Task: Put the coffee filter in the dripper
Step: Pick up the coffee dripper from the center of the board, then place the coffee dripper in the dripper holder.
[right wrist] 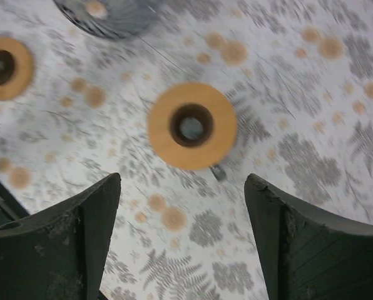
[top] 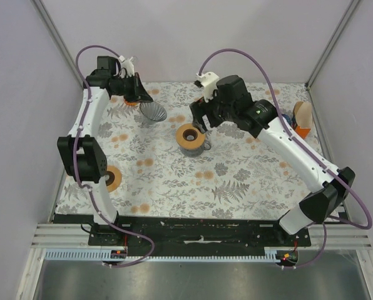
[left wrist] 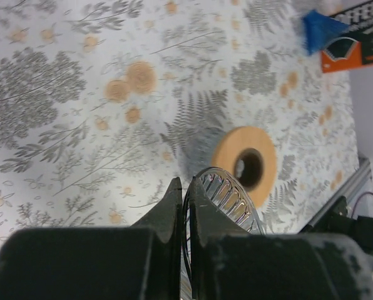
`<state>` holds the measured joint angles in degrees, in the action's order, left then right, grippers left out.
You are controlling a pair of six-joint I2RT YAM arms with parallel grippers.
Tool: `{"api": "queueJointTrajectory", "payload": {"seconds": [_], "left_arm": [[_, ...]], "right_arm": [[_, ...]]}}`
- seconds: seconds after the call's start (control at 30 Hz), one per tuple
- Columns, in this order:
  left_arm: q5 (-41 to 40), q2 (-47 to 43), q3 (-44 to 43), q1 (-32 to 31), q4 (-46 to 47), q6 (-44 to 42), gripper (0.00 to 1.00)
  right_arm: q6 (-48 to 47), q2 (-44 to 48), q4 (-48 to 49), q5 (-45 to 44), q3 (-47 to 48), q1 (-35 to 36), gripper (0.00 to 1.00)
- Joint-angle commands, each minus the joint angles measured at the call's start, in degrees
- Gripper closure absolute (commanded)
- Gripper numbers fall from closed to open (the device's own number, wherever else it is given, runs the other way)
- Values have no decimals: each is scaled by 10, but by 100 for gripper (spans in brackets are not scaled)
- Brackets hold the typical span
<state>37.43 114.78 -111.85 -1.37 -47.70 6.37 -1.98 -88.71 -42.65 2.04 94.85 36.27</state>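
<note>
The dripper (top: 154,112), a ribbed clear glass cone, hangs tilted at the back left. My left gripper (top: 139,99) is shut on its rim. In the left wrist view the thin glass edge runs between the closed jaws of the left gripper (left wrist: 186,185), with the dripper's ribbed wall (left wrist: 231,195) to their right. The coffee filter (top: 303,113), a beige paper, stands in an orange pack (top: 301,130) at the far right edge. My right gripper (top: 198,120) is open and empty over the middle; in its wrist view the right gripper (right wrist: 181,182) has only tablecloth between its fingers.
A wooden ring (top: 189,135) sits on a grey mug (top: 202,147) at the table's centre, just ahead of the right gripper. A second wooden ring (top: 113,179) lies flat near the left arm. A flowered cloth (top: 236,181) covers the table. Walls close in on both sides.
</note>
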Motion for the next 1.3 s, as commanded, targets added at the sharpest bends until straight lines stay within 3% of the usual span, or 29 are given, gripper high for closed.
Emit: {"api": "queueJointTrajectory", "payload": {"seconds": [0.0,0.37,0.47,0.5,0.63,0.7,0.73,0.83,0.9,0.93,1.07,1.27], "left_arm": [[140,-94,28,-5,20,-36,98],[178,-213,109,-33,73,-22,98],[185,-223,113,-43,88,-7,98],[188,-225,113,-46,89,-5,98],[200,-228,114,-47,92,5,98],[192,-233,116,-47,92,3,98],[174,-235,117,-47,92,4,94],[111,-243,116,-47,84,-4,40],[62,-250,117,-49,82,-10,20],[35,-254,119,-53,80,-15,15],[-90,-262,128,-113,67,-56,11],[-179,-228,153,-181,64,-85,14]], "right_arm": [[57,-35,82,111,84,25,13],[120,-159,125,188,176,49,17],[129,-186,124,206,185,53,24],[132,-191,125,209,185,53,31],[132,-187,122,191,170,53,84],[128,-175,120,166,157,52,100],[126,-169,117,154,148,49,100],[125,-150,95,147,138,29,100],[121,-148,57,151,145,10,100],[114,-152,35,154,153,-1,100],[88,-189,-70,192,209,-33,100],[72,-224,-125,205,229,-55,100]]}}
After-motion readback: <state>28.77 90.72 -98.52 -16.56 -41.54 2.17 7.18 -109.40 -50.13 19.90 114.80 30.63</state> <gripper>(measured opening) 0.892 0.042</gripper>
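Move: The coffee dripper is already pinched by its rim in the shut left fingers, its middle some 3 cm back, 2 cm right and 3 cm below them. From the open right hand it lies about 17 cm left, 9 cm ahead and 10 cm lower. The wooden ring on the glass server sits about 5 cm left, 1 cm back and 17 cm below the right hand; from the left hand, it is 15 cm back, 15 cm right and 11 cm below. The dripper changes hands in the air: the left hand lifts it about 11 cm while drawing back 10 cm and somewhat right, and the right hand reaches about 14 cm left to meet it, rising first and then sinking. The right fingers shut on the rim, then the left ones open wide, and the right hand carries the dripper some 9 cm back to the right while tipping downward; the left edges right and turns beside it. ##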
